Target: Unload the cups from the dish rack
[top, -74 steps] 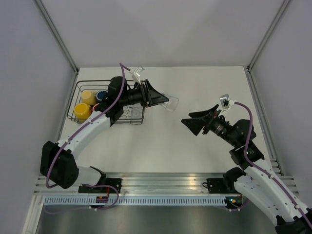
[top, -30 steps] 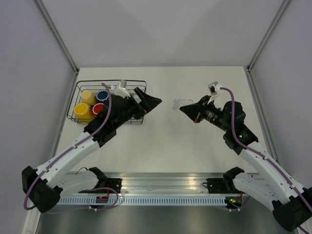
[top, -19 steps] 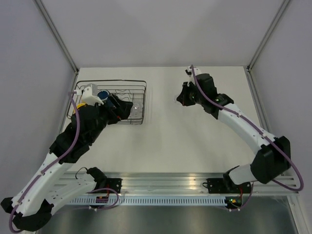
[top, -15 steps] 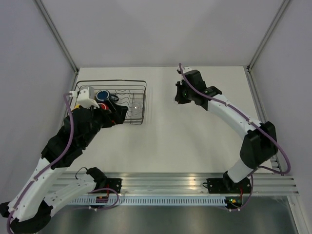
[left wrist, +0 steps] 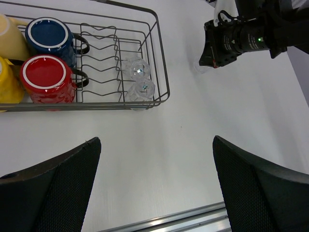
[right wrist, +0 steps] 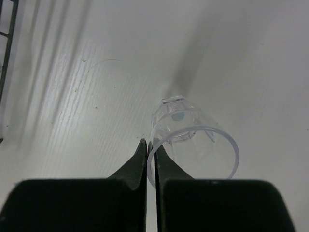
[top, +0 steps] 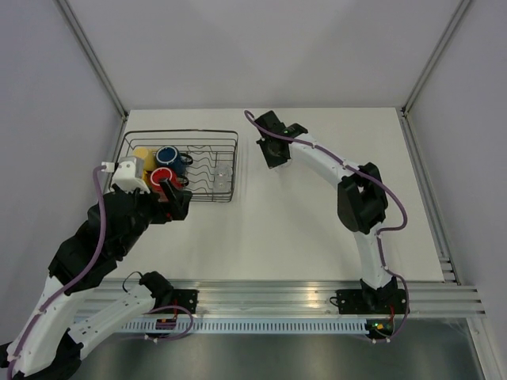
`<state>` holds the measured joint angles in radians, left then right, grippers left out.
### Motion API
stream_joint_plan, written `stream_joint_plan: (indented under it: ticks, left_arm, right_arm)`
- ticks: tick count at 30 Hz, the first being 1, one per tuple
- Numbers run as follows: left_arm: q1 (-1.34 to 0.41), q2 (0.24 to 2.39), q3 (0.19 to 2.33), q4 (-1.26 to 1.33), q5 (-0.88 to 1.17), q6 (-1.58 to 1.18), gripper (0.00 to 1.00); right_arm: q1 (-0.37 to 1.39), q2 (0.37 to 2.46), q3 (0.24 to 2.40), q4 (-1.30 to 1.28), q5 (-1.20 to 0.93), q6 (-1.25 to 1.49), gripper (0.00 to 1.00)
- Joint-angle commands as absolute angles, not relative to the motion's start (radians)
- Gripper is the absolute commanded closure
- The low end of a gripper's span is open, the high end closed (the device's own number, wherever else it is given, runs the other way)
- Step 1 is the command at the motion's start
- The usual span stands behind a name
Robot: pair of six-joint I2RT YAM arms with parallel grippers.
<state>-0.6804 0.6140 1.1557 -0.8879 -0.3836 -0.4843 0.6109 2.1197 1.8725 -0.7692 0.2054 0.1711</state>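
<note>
The black wire dish rack [top: 182, 132] stands at the back left. It holds a blue mug [left wrist: 48, 35], a red mug [left wrist: 48, 77], a pale yellow mug [left wrist: 9, 41] and a bright yellow mug [left wrist: 7, 84]. Two clear tumblers [left wrist: 136, 67] [left wrist: 144, 88] stand at its right end. My left gripper [top: 176, 199] hangs open and empty over the table in front of the rack. Just right of the rack, my right gripper [right wrist: 150, 147] is shut on the rim of a third clear tumbler [right wrist: 193, 140]. Its base is down at the table top.
The rack's right rim [left wrist: 161, 58] lies a short way left of the right gripper [top: 273, 152]. The right arm stretches from the near right across the table to the back. An aluminium rail [top: 269, 297] runs along the near edge. Grey walls enclose three sides.
The clear tumbler passed from the left gripper to the right one. The right arm swung back and left with it toward the rack. The left arm drew back to the rack's near side.
</note>
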Motion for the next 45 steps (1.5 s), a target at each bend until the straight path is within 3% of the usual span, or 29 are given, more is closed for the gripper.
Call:
stream_joint_plan:
  ticks: [1,13,16,24,33,45]
  left_arm:
    - [-0.681,0.618,1.143,-0.899,-0.393,-0.439,0.0]
    - [-0.681,0.624,1.12,-0.899,-0.374,-0.44,0.0]
    - [-0.681,0.633,1.118,-0.899,-0.37,-0.443,0.0]
    - [-0.681,0.724,1.12,-0.899,-0.413,-0.485,0.0]
    - [-0.681,0.958,1.163,-0.819,-0.429,-0.523,0.0]
    - [-0.612,1.391,1.35,-0.681,-0.463,-0.462,0.0]
  right_arm:
    - [0.621,2.195,1.988,-0.854,0.282,0.132,1.0]
    - [0.624,2.37,2.145,-0.911,0.255,0.11,0.97]
    - [0.624,2.362,2.14,-0.902,0.25,0.115,0.85]
    - [0.623,2.3,2.137,-0.902,0.282,0.135,0.69]
    - [0.609,2.099,2.071,-0.882,0.307,0.175,0.63]
    - [0.609,1.507,1.562,-0.669,0.25,0.225,0.44]
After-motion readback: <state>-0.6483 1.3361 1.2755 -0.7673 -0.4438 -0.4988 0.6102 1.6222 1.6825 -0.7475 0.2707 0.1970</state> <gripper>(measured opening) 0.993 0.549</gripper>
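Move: The clear cup pinched in my right hand goes to bare table about 11 cm below that hand, 1 cm ahead and 2 cm to its right; the rack's right rim is level with the hand, some 12 cm to its left. From my empty left hand, the farther clear cup still racked is about 24 cm ahead, 9 cm right and 26 cm down. At similar depth, the nearer one lies 18 ahead, 9 right; the red mug 18 ahead, 9 left; the blue mug 27 ahead, 9 left. I lower the cup about 5 cm to the table with my right hand, easing slightly forward, hold still while the fingers open off its wall, then rise some 20 cm, backing off and drifting right as the fingers tilt up. My left hand, open throughout, dips a little, then swings forward, down and right towards the racked clear cups, its fingers tipping some 20 degrees further down. ##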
